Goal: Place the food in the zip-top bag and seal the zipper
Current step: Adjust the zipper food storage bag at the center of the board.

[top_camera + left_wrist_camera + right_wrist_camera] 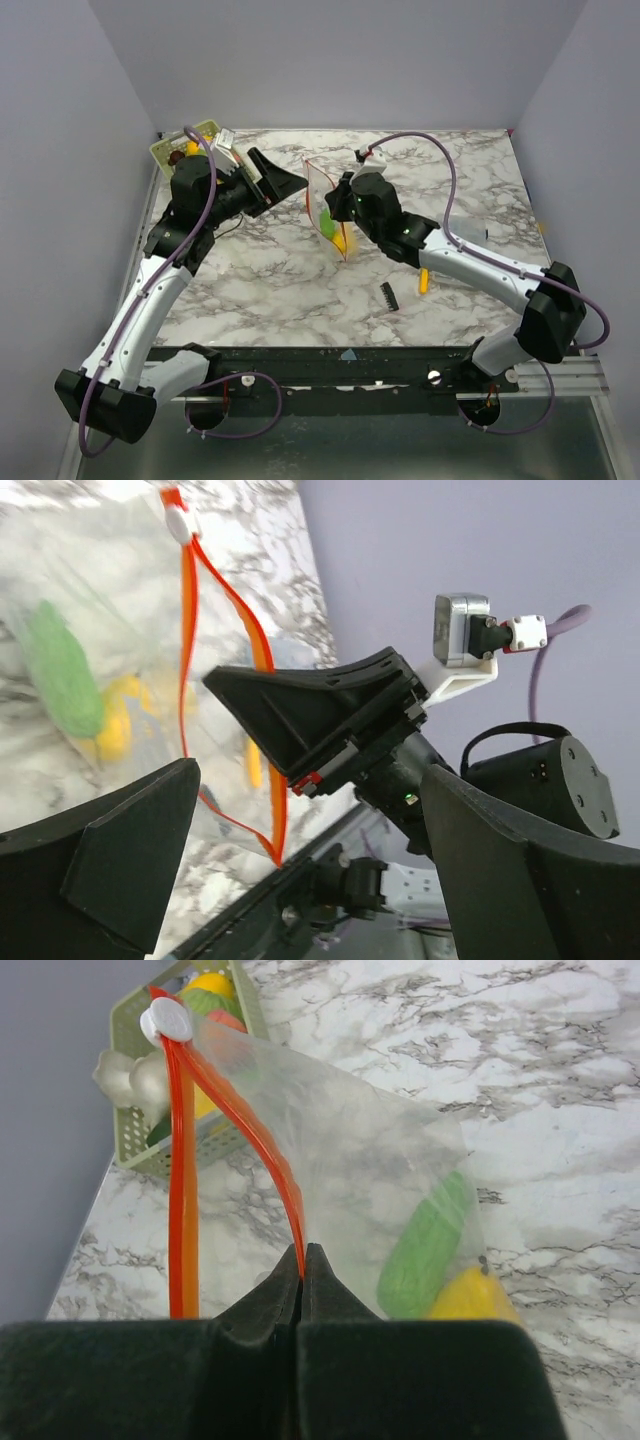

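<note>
The zip-top bag [322, 200] hangs upright above the table's middle, mouth open, its zipper [181, 1200] forming a red-orange loop with a white slider [167, 1022] at the far end. My right gripper [303, 1256] is shut on one side of the zipper strip. A green piece of food [425, 1250] and a yellow one [470, 1297] lie inside the bag [350, 1150]. My left gripper [298, 183] stands open just left of the bag, holding nothing. In the left wrist view its fingers [130, 850] frame the zipper [188, 650] and the right gripper's body.
A light green slotted basket [163, 153] with more food stands at the table's back left corner, behind the left arm. A small black comb-like piece [389, 295] and a yellow-handled screwdriver [423, 281] lie on the marble in front of the right arm.
</note>
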`<state>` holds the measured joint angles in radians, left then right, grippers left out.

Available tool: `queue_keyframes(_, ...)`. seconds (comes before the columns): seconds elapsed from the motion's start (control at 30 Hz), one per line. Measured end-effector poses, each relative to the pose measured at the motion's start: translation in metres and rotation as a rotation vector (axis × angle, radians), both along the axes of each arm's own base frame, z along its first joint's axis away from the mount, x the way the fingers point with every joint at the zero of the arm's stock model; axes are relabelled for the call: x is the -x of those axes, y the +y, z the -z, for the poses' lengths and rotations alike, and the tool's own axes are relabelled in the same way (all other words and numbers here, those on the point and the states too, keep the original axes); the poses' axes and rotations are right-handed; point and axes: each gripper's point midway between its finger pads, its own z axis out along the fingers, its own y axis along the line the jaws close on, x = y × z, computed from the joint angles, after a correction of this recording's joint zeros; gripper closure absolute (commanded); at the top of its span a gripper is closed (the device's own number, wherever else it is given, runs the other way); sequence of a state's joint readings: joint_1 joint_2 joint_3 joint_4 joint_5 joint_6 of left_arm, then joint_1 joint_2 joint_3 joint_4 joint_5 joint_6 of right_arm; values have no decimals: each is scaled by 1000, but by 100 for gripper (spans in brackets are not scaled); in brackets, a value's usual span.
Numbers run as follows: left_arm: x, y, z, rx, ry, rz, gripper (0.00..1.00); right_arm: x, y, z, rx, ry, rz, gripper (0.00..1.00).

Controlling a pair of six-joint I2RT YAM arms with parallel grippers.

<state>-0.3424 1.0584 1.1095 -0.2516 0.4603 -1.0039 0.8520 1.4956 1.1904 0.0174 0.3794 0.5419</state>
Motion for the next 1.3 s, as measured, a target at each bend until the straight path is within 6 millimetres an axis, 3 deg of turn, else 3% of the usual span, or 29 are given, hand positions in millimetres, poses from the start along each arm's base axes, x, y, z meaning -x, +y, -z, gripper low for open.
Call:
queue_keyframes(0.13,-5,19,-6,-88,-52,-58,6,1,-3,3,44,36,3,99)
queue_keyframes(0.4,-13,56,8,-200,-52,-180,5,10,-14,-60,-5,-31,-4,99)
queue_keyframes(0.5,-14,61,12,-214,-40,-196,4,6,-21,-63,-11,-38,11,99)
queue_keyframes(0.6,-15,63,14,-220,-39,-200,2,-11,-30,-36,23,2,49,99)
queue_keyframes(0.77,-17,66,24,-232,-18,-204,1,-40,-38,57,181,175,85,99)
queue_keyframes(0.87,-18,68,29,-236,-4,-210,1,-39,-29,77,227,248,46,99)
queue_keyframes(0.97,-20,69,32,-240,7,-213,1,-35,-21,49,181,225,4,99)
queue_keyframes(1.1,-22,70,35,-245,15,-216,1,-24,-22,-28,58,107,-31,99)
queue_keyframes(1.17,-24,72,37,-248,19,-220,1,-18,-27,-55,15,58,-33,99)
queue_keyframes(1.23,-26,74,39,-251,25,-226,1,-17,-28,-65,-5,34,-32,100)
queue_keyframes(1.3,-28,76,41,-254,32,-233,1,-20,-27,-58,1,40,-30,99)
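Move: My closed right fingers already hold the zipper bag by its open mouth; its middle hangs about 5 cm ahead, 1 cm left and 9 cm below them. Inside, the green vegetable lies roughly 7 cm ahead, 1 cm left and 14 cm below my right hand, the yellow pear about 6 cm ahead, 1 cm right and 17 cm down. From my empty left hand the bag's middle is some 8 cm ahead, 10 cm right and 17 cm lower. I shake the bag with my right hand, keeping the pinch on its mouth: up about 6 cm, then forward, slightly right and sharply down some 13 cm with the wrist tipping, then just as far up again as it levels. Meanwhile my left hand, fingers staying wide open, pulls away leftward from the bag, quickly at first, then easing down and slightly forward while rolling and turning counter-clockwise about 15 degrees. ##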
